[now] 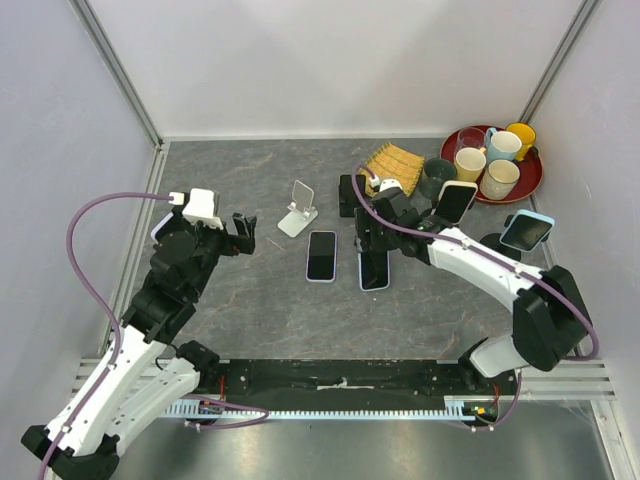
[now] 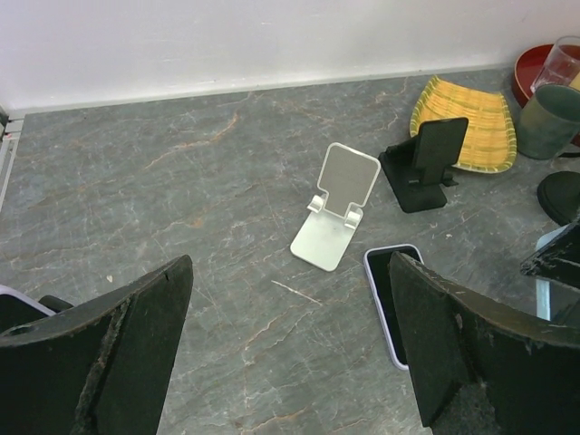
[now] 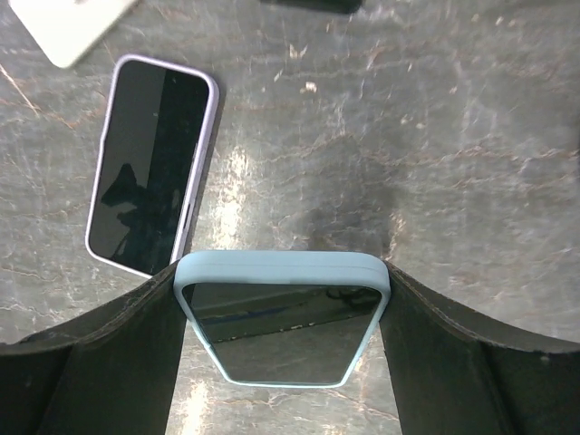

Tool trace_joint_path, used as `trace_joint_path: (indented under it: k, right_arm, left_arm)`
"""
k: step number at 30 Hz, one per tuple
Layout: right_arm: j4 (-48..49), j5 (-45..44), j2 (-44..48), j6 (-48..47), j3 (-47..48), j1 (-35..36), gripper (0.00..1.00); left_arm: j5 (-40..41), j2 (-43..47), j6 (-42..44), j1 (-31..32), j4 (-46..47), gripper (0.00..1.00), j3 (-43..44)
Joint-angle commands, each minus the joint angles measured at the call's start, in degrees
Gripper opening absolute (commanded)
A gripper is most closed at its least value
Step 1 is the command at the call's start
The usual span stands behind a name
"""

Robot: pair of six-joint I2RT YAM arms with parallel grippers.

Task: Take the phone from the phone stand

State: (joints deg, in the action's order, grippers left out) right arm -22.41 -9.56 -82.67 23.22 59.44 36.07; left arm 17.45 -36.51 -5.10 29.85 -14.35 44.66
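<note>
My right gripper is shut on a phone in a light blue case, held low over the table. In the right wrist view the phone sits squeezed between both fingers, screen up. A second phone in a lavender case lies flat on the table to its left; it shows in the right wrist view too. A white phone stand and a black phone stand both stand empty behind them. My left gripper is open and empty, left of the white stand.
Two more phones lean on stands at the right. A yellow woven mat, a dark cup and a red tray holding several mugs sit at the back right. Walls close in the table.
</note>
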Motion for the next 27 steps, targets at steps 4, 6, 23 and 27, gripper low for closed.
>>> trace_joint_path:
  k: [4, 6, 23, 27]
  right_arm:
    - [2.2, 2.8, -9.1, 8.6, 5.1, 1.1, 0.26]
    - [2.2, 2.9, -11.4, 10.9, 6.2, 1.3, 0.24]
    - [5.4, -5.7, -26.3, 17.8, 15.3, 1.5, 0.30]
    - [5.4, -9.1, -27.8, 17.1, 17.3, 1.5, 0.38]
  left_arm:
    - [0.2, -0.5, -0.6, -0.3, 2.6, 0.95, -0.1]
    - [0.3, -0.4, -0.6, -0.3, 2.5, 0.95, -0.2]
    - [-0.1, 0.3, -0.5, -0.3, 2.5, 0.95, -0.1]
    - [-0.3, 0.5, -0.5, -0.3, 2.5, 0.95, 0.0]
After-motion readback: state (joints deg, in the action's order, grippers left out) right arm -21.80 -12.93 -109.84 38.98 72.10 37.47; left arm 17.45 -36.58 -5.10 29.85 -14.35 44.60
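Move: The right hand holds the blue-rimmed phone by its top end, hanging steeply; its place is the bare table beside the purple-rimmed phone, about 4 cm left, 1 cm back and 12 cm below. The purple-rimmed phone lies level with the hand and some 12 cm left; the emptied black stand is 14 cm ahead, 4 cm left, the white stand 10 cm ahead, 17 cm left. From the idle left hand that place is roughly 23 cm right, 4 cm ahead and 29 cm below. The right hand keeps its pinch on the blue-rimmed phone's top end and lowers it about 10 cm to the table, drifting some 4 cm left towards the purple-rimmed phone and, after the first part of the descent, easing 4 cm forward so that the phone is laid down with its near end towards the robot. Meanwhile the fingers tip down by about 15 degrees and turn roughly as much clockwise, the phone pivots between them with its near end on the table, and the descent slows towards the end. ##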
